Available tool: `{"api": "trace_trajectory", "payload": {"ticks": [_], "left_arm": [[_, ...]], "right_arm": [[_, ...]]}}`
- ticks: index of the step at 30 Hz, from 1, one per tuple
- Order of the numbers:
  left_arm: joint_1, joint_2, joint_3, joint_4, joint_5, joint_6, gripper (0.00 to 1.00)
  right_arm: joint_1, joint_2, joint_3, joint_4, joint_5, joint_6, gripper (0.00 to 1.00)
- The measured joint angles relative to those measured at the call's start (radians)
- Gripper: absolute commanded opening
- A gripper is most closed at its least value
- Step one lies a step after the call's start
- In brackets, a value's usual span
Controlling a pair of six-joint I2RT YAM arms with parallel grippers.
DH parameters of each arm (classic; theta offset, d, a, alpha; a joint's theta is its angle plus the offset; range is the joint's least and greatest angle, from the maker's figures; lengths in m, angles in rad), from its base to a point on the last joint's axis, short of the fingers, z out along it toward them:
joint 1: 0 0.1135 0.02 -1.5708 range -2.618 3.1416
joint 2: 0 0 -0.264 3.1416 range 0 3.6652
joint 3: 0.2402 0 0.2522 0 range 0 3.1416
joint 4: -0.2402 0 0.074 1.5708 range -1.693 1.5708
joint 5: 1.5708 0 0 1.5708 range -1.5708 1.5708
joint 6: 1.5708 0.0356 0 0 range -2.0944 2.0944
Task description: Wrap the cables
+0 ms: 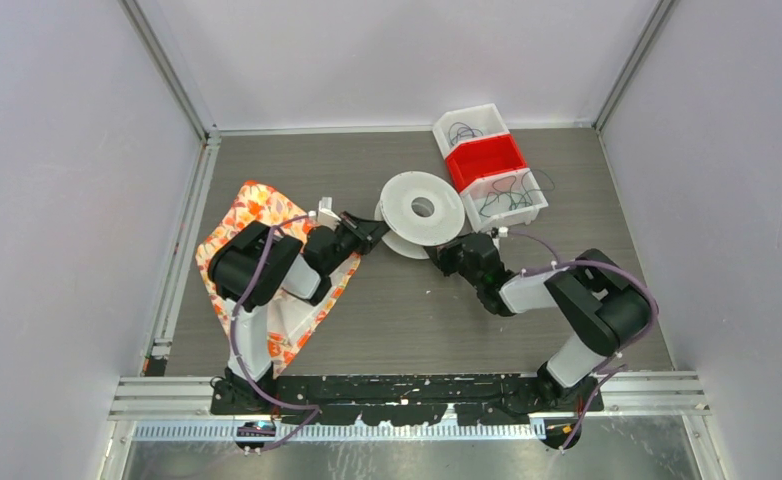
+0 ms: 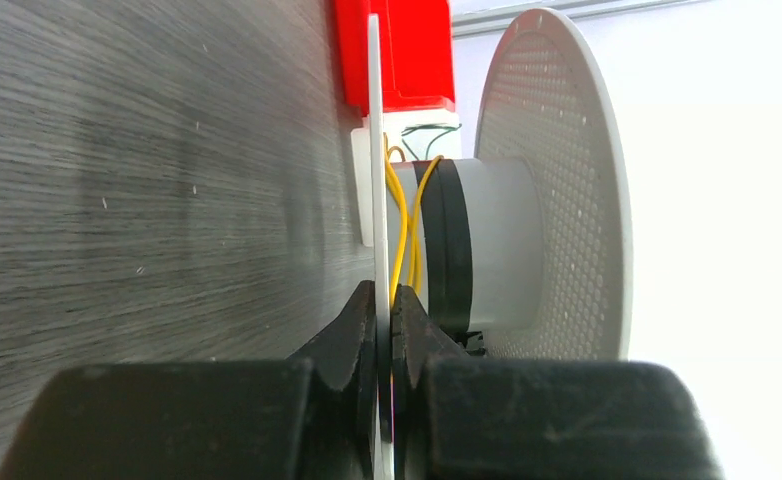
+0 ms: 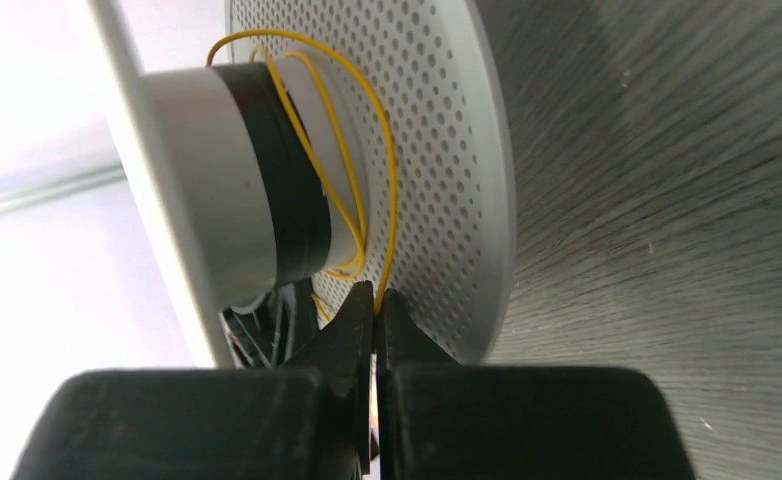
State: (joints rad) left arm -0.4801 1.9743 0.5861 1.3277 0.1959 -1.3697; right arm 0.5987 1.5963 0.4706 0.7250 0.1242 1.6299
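A white spool (image 1: 422, 210) with perforated flanges stands tilted mid-table. My left gripper (image 2: 386, 300) is shut on the thin edge of one spool flange (image 2: 375, 180), seen edge-on between the fingers. A thin yellow cable (image 3: 382, 180) loops loosely round the spool's hub (image 3: 207, 190), beside a black band (image 3: 292, 200). My right gripper (image 3: 376, 298) is shut on that yellow cable just below the hub, close against the perforated flange (image 3: 447, 150). In the top view the left gripper (image 1: 372, 232) meets the spool from the left and the right gripper (image 1: 445, 252) from below right.
White bins (image 1: 507, 200) with dark and green cables and a red bin (image 1: 485, 160) stand right behind the spool. An orange patterned cloth (image 1: 257, 205) lies under the left arm. Grey walls close in the table on three sides.
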Motion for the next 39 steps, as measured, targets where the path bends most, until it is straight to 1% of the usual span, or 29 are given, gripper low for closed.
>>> {"api": "trace_trajectory", "payload": {"ticks": [5, 10, 14, 19, 20, 23, 24, 26, 30, 39], "left_arm": [[-0.007, 0.027, 0.009, 0.002, 0.004, 0.016, 0.00], [-0.018, 0.064, 0.026, 0.000, 0.002, 0.017, 0.00], [-0.030, 0.071, 0.033, 0.009, -0.001, 0.016, 0.00], [-0.037, 0.087, 0.055, 0.024, -0.001, 0.019, 0.00], [-0.037, 0.092, 0.056, 0.027, -0.001, 0.018, 0.00], [-0.042, 0.104, 0.058, 0.033, 0.000, 0.008, 0.00], [-0.043, 0.105, 0.059, 0.035, 0.000, 0.008, 0.00], [-0.046, 0.105, 0.062, 0.035, -0.013, 0.011, 0.00], [-0.044, 0.111, 0.063, 0.031, -0.031, 0.010, 0.00], [-0.053, 0.122, 0.068, 0.031, -0.018, -0.006, 0.00]], "right_arm": [[-0.005, 0.106, -0.013, 0.131, -0.013, 0.166, 0.01], [0.002, 0.248, -0.014, 0.316, -0.032, 0.338, 0.01], [0.014, 0.305, -0.019, 0.442, -0.001, 0.367, 0.01], [0.034, 0.336, -0.020, 0.523, 0.045, 0.394, 0.01], [0.036, 0.342, -0.020, 0.533, 0.054, 0.394, 0.05], [0.047, 0.349, -0.020, 0.546, 0.084, 0.393, 0.27], [0.051, 0.350, -0.021, 0.547, 0.089, 0.393, 0.32], [0.057, 0.350, -0.027, 0.553, 0.097, 0.391, 0.36], [0.063, 0.350, -0.031, 0.561, 0.099, 0.396, 0.37], [0.067, 0.331, -0.072, 0.581, 0.107, 0.399, 0.38]]}}
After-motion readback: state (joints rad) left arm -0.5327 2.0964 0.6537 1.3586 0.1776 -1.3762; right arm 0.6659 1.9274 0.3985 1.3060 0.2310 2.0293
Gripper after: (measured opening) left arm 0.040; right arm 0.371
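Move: Between the right fingertips, the yellow cable runs up to the spool, whose core lies about 8 cm ahead, 4 cm left and 3 cm above that hand. The white bin is some 11 cm ahead and 15 cm right of this hand, the red bin roughly 20 cm ahead and 11 cm right, both about 6 cm lower. The left hand already pinches the spool's lower flange, with the core about 2 cm ahead, 7 cm right and 4 cm up. Carrying the cable end in towards the spool, the right hand goes forward and left about 2 cm each, dipping and coming back up, while it rolls some 25 degrees, left side rising. It then opens part way, lets go of the cable and eases back a centimetre. The left hand keeps its pinch on the lower flange and shifts right and down, about 2.5 cm each. ##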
